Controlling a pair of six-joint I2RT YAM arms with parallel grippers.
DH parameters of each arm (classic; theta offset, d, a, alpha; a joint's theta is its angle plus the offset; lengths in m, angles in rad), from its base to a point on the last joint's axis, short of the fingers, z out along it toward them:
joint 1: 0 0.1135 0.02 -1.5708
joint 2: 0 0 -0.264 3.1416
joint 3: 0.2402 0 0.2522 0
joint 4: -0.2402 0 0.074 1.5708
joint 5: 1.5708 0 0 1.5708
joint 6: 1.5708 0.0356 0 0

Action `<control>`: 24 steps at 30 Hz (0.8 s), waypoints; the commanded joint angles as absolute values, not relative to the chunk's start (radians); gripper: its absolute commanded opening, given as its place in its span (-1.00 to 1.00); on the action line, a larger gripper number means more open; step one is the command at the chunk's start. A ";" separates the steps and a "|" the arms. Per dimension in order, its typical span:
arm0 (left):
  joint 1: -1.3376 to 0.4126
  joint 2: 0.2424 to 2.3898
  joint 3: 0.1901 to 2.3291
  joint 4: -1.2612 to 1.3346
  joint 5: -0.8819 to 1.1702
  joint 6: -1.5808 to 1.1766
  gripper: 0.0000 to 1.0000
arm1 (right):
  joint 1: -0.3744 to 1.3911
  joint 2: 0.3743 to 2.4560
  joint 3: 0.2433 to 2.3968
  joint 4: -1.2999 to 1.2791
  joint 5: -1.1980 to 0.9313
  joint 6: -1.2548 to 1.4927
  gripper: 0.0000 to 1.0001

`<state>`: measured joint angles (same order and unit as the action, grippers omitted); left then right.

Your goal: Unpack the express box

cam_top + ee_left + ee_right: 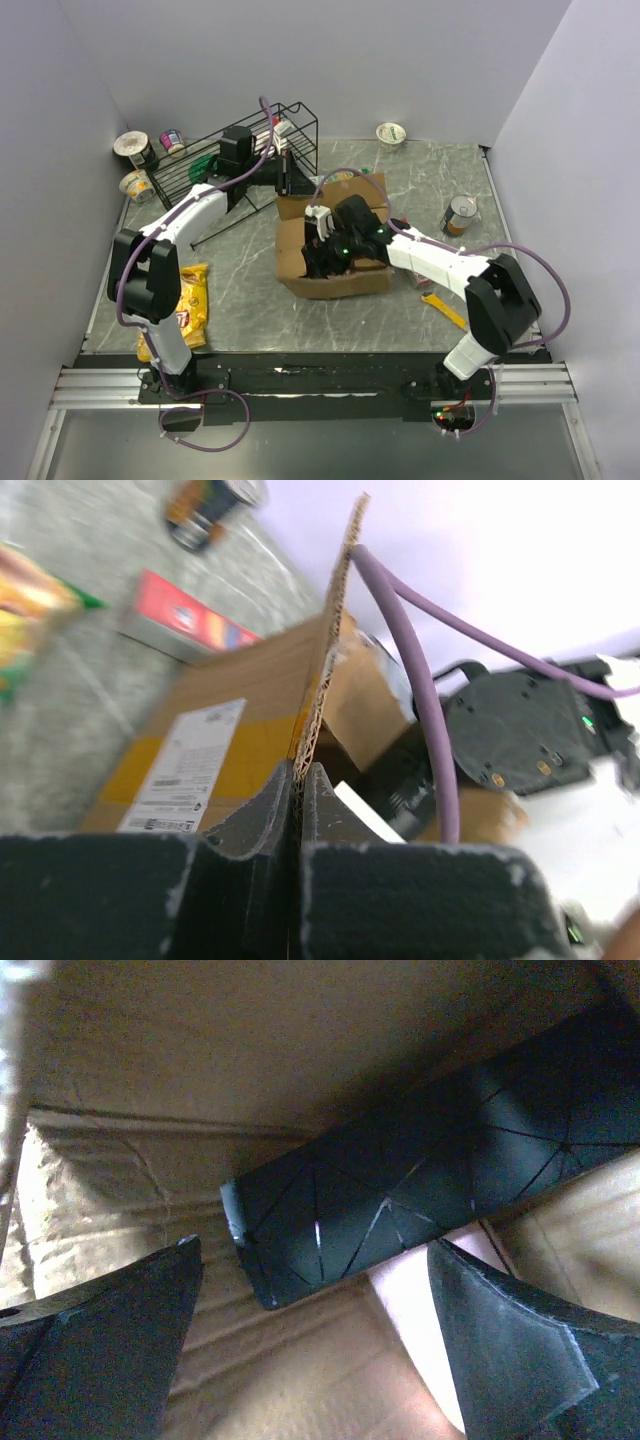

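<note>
The brown express box [345, 285] stands open in the middle of the table. My left gripper [288, 186] reaches to its back flap. In the left wrist view that gripper [298, 772] is shut on the flap's corrugated edge [330, 650], which stands upright, with the box's white label [185, 765] to the left. My right gripper [323, 260] is down inside the box. In the right wrist view it [315, 1250] is open, its fingers either side of a long dark carton with thin line markings [430, 1170] that lies on the cardboard floor [290, 1370] over something pale pink [420, 1310].
A black wire rack [240, 160] stands at the back left with cups [135, 150] beside it. A yellow chip bag [188, 305] lies front left, a can [460, 215] and a small yellow item [442, 308] to the right, and a bowl [391, 133] at the back.
</note>
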<state>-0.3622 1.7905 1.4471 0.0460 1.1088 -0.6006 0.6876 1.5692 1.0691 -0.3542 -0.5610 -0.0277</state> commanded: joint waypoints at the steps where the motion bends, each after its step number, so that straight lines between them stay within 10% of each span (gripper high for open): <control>1: -0.403 1.743 1.391 0.104 1.034 -0.670 -0.98 | 0.716 1.709 1.115 -0.310 -0.474 0.136 0.80; 14: -0.399 1.686 1.431 0.013 0.986 -0.589 -0.98 | 0.700 1.496 1.112 -0.382 -0.505 -0.018 -0.93; 24: -0.399 1.585 1.421 -0.130 0.956 -0.364 -0.98 | 0.637 1.197 1.157 -0.477 -0.442 -0.366 -1.00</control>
<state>-0.3943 1.6890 1.4071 -0.0982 0.9615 -0.4572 0.6662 1.3071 1.1103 -0.4541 -0.4656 -0.1707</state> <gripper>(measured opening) 0.076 0.007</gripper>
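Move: The right hand is inside the box with its fingers spread, pointing left and down. The black pack lies about 4 cm forward, 4 cm left and 2 cm below; a pale pink pack sits some 4 cm forward, 1 cm left and 3 cm below the hand. The box's left wall is centred roughly 5 cm forward, 7 cm left and 3 cm higher. From the left hand, the black pack is about 9 cm back, 1 cm left and 18 cm below. The left hand keeps pinching the far flap, easing forward about 1.5 cm, then back some 2.5 cm. The right hand edges about 1 cm left and forward beside the black pack, shuts its wide-open fingers completely with nothing between them, then lifts about 9 cm away from the packs and drifts some 4 cm right, rolling about 25 degrees so its forward side rises. ##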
